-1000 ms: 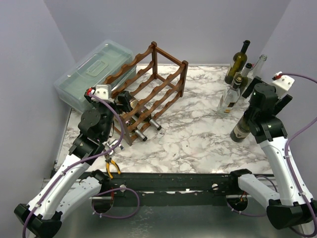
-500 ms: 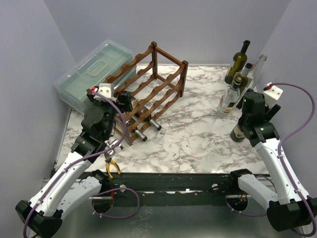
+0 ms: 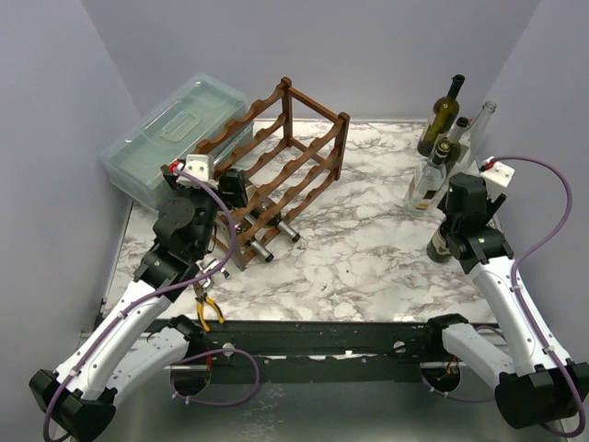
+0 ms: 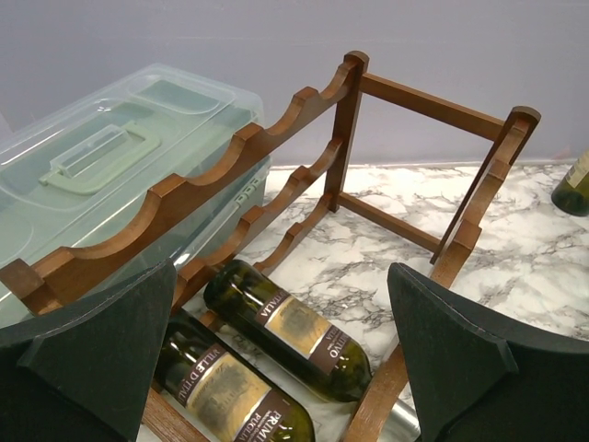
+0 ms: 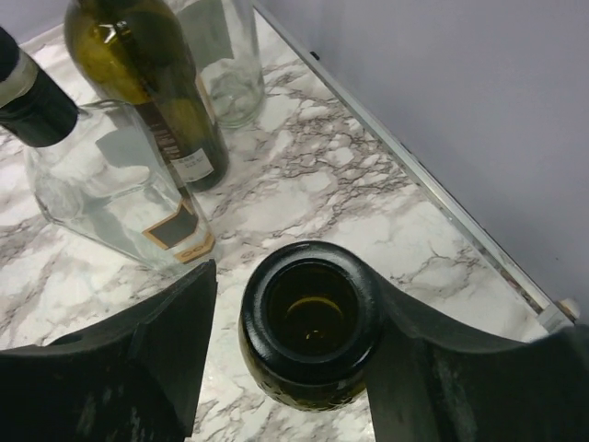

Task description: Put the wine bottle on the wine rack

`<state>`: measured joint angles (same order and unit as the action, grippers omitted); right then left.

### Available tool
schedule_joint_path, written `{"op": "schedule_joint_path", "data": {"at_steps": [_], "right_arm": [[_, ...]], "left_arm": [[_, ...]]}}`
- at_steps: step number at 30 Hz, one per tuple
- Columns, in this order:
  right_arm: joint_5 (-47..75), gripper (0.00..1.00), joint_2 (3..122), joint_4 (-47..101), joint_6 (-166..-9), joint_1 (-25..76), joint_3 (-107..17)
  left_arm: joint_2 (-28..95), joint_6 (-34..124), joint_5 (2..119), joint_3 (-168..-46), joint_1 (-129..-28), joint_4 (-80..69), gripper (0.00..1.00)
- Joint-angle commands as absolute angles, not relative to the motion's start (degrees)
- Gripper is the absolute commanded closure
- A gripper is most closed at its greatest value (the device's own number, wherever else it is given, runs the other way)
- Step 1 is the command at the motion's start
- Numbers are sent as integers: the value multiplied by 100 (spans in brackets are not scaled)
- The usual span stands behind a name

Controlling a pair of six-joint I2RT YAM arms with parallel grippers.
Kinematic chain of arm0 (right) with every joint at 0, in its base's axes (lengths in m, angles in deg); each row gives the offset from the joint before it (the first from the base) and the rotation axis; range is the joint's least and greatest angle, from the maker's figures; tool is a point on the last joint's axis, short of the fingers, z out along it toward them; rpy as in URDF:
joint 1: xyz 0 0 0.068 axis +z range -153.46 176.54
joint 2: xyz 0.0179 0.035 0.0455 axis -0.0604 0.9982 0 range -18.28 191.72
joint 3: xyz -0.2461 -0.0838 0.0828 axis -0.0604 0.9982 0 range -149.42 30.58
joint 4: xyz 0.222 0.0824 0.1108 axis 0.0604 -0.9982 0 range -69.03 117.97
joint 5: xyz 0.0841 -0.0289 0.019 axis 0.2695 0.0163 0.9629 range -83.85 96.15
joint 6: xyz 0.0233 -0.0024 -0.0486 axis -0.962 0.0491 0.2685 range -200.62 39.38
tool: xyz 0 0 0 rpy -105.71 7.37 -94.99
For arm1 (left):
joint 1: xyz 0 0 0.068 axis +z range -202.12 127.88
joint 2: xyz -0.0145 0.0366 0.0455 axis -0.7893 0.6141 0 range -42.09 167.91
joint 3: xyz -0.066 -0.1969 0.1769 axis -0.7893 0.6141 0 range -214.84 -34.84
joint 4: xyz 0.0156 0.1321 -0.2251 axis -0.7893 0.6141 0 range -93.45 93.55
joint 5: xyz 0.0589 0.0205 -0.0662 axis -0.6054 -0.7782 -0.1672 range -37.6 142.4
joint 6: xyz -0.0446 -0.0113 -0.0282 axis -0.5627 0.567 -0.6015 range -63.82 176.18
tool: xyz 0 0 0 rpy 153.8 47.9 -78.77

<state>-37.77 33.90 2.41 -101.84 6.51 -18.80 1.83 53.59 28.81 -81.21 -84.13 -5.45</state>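
Observation:
A dark green wine bottle point(image 3: 443, 243) stands upright at the right of the marble table. Its open mouth point(image 5: 311, 318) sits between the fingers of my right gripper point(image 5: 299, 295). The right finger touches the rim, while a narrow gap shows at the left finger point(image 5: 175, 331). From above, my right gripper point(image 3: 460, 216) is tilted over the bottle's neck. The reddish-brown wine rack point(image 3: 285, 157) stands at the back left with two bottles point(image 4: 285, 327) lying in its lowest tier. My left gripper point(image 4: 281, 276) hovers open at the wine rack's point(image 4: 340, 138) near end, holding nothing.
A translucent lidded box point(image 3: 170, 129) sits left of the rack. Several more bottles point(image 3: 442, 120) cluster at the back right, among them a clear square one point(image 5: 101, 193) just behind my right gripper. Yellow-handled pliers point(image 3: 207, 308) lie near the front edge. The table's right edge point(image 5: 442, 207) runs close by.
My right arm has dropped down and leftward over the standing bottle, and its jaws have narrowed around the neck. The left arm has crept slightly toward the rack.

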Motion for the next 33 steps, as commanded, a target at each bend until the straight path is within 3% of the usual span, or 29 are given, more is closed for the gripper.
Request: {"op": "schedule_joint_path", "data": {"at_steps": [1,9,14,17,22,26,33], "right_arm": [[-3259,41,3390,390,-10112,628,-1788],[-2163,61,3149,590,-9943,627,-1619],[-923,70,3237,582,-9680,628,-1680],[-114,83,3325,461,-9738,628,-1748],[1753,88,3535,542,-10055,629,-1825],[2746,90,3603,1051,-10708,628,-1609],[3358,100,3632,2144,-12069,628,-964]], "left_arm": [[176,5280,2883,-8094,-8459,-547,1],[380,5278,2827,-8096,-8459,-551,1],[440,5173,2818,-8117,-8463,-556,1],[439,5162,2844,-8161,-8464,-556,1],[489,5039,2860,-8238,-8464,-556,1],[595,4727,3583,-8533,-8463,-416,1],[1360,4134,5417,-9454,-8464,-136,2]]}}
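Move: The wine bottle stands upright under the right hand, its neck between the half-open fingers and its middle about 11 cm below, 1 cm ahead and 1 cm left. At much the same depth, a clear bottle stands roughly 14 cm ahead and 7 cm left of the hand, and a green bottle 19 cm ahead, 1 cm left. From the left hand the wine bottle lies about 57 cm right, level fore and aft, some 21 cm lower. Right fingers pinch the bottle neck, swinging and tilting it some 20 cm left; left hand shifts 5 cm right. ##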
